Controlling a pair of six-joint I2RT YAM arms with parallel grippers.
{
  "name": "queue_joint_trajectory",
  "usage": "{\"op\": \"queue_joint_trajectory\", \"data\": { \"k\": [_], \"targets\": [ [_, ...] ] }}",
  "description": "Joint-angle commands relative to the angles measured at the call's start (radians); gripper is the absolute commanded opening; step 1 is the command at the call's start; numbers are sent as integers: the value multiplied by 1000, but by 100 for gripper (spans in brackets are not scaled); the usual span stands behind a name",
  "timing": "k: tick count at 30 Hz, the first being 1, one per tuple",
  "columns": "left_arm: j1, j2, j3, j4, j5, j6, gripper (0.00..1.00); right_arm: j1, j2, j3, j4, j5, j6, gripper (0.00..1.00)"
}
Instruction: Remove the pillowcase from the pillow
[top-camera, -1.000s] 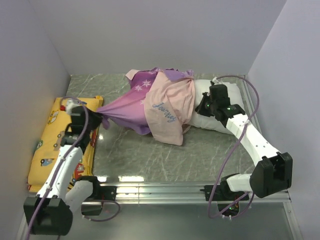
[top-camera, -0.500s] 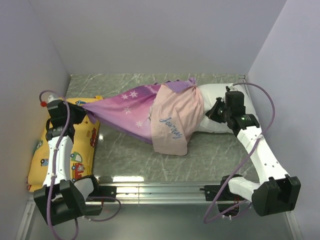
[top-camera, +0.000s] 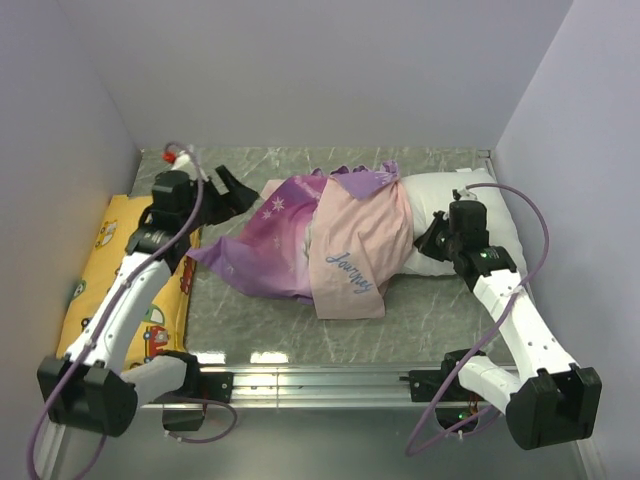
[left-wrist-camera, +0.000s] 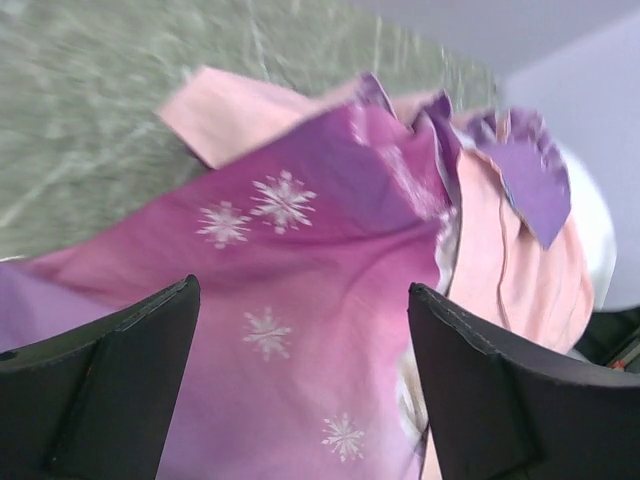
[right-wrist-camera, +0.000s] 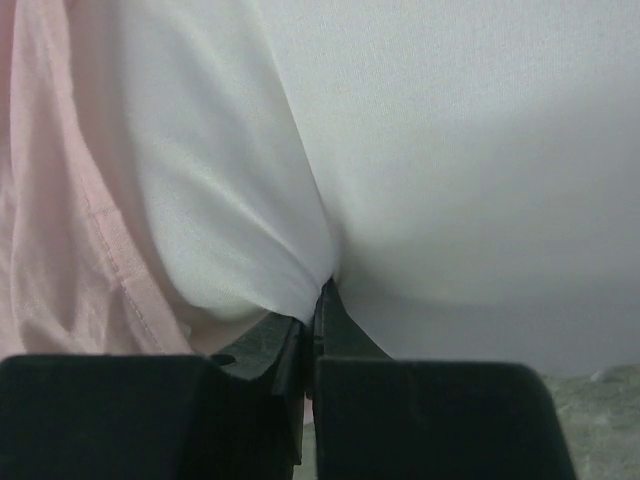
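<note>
The pink-purple pillowcase (top-camera: 290, 245) lies slack and bunched on the table, its pale pink inside (top-camera: 355, 250) turned out over the left end of the white pillow (top-camera: 445, 195). The pillow's right part is bare. My left gripper (top-camera: 228, 190) hovers open just left of the pillowcase, holding nothing. In the left wrist view the snowflake-printed pillowcase (left-wrist-camera: 300, 230) fills the space below the left gripper (left-wrist-camera: 302, 292), its fingers (left-wrist-camera: 110, 385) wide apart. My right gripper (top-camera: 432, 238) is shut on the pillow's near edge. In the right wrist view the right gripper (right-wrist-camera: 318, 300) pinches a fold of the pillow (right-wrist-camera: 450, 150).
A yellow cushion (top-camera: 105, 290) with cartoon vehicles lies along the left wall, under my left arm. Grey walls close in the left, back and right sides. A metal rail (top-camera: 320, 380) runs along the near edge of the green marbled table (top-camera: 260, 320).
My left gripper opened, let go of the pillowcase corner and moved back and right. The stretched pillowcase went slack onto the table. The right gripper kept its hold on the pillow.
</note>
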Motion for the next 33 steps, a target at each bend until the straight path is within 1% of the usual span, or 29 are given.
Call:
{"op": "queue_joint_trajectory", "data": {
  "k": [1, 2, 4, 5, 6, 9, 12, 14, 15, 16, 18, 19, 22, 23, 24, 26, 28, 29, 31, 32, 33],
  "targets": [
    [-89, 109, 70, 42, 21, 68, 90, 19, 5, -1, 87, 40, 16, 0],
    [-108, 160, 79, 68, 14, 68, 90, 21, 5, -1, 88, 43, 16, 0],
    [-138, 206, 82, 114, 54, 59, 89, 24, 8, -1, 87, 43, 13, 0],
    [-157, 244, 79, 171, 88, 54, 89, 24, 8, -3, 88, 46, 8, 0],
    [-167, 263, 78, 194, 96, 54, 89, 24, 7, -3, 88, 47, 8, 0],
    [-201, 326, 93, 243, 93, 62, 90, 22, 13, -7, 85, 50, 1, 0],
    [-212, 375, 110, 266, 88, 54, 88, 25, 16, -16, 91, 47, 1, 0],
    [-214, 398, 117, 266, 77, 39, 78, 25, 16, -20, 93, 49, -2, 0],
    [-214, 402, 119, 266, 74, 36, 71, 25, 18, -20, 91, 50, -1, 0],
    [-214, 407, 121, 268, 71, 31, 50, 25, 18, -18, 91, 58, -2, 0],
    [-215, 416, 134, 244, 5, 27, 26, 25, 14, -17, 87, 63, -2, 0],
    [-215, 416, 139, 222, -16, 27, 11, 25, 11, -15, 84, 64, -2, 0],
    [-212, 398, 165, 165, -160, 24, 1, 25, 2, -9, 68, 89, -2, 0],
    [-201, 389, 177, 121, -244, 22, 1, 25, -2, -9, 62, 107, 1, 0],
    [-191, 386, 189, 93, -277, 22, 1, 24, -5, -10, 62, 115, 2, 0],
    [-154, 378, 234, 49, -335, 8, 1, 21, -9, -18, 62, 126, 8, 0],
    [-51, 373, 275, -16, -355, -16, 1, 15, -9, -24, 59, 129, 11, 0],
    [39, 367, 282, -31, -345, -22, 0, 9, -12, -36, 61, 132, 18, 0],
    [134, 338, 285, -39, -305, -48, 0, -5, -25, -50, 64, 126, 19, 0],
    [232, 330, 283, -36, -280, -55, 0, -22, -33, -59, 67, 121, 24, 0],
    [272, 324, 283, -30, -238, -65, 0, -27, -41, -64, 70, 109, 25, 0]
  ]
}}
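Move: Just beyond and to the right of the empty, open left hand is the pillowcase's raised purple fold, about 4 cm ahead, 11 cm right and 9 cm below. The pink Journey flap lies some 23 cm right and 8 cm back, the loose purple tail about 9 cm straight back, both well below. From the right hand, that fold is roughly 28 cm left and 9 cm ahead; the bare white pillow's middle is 6 cm ahead, 8 cm right. Swinging right about 11 cm while sinking some 8 cm and edging forward, the left hand reaches the purple fold, shuts its fingers on it, then hauls it back left about 15 cm, still forward and slightly up, turning some 30 degrees counter-clockwise. The right hand stays put, still pinching the white pillow's near side. ##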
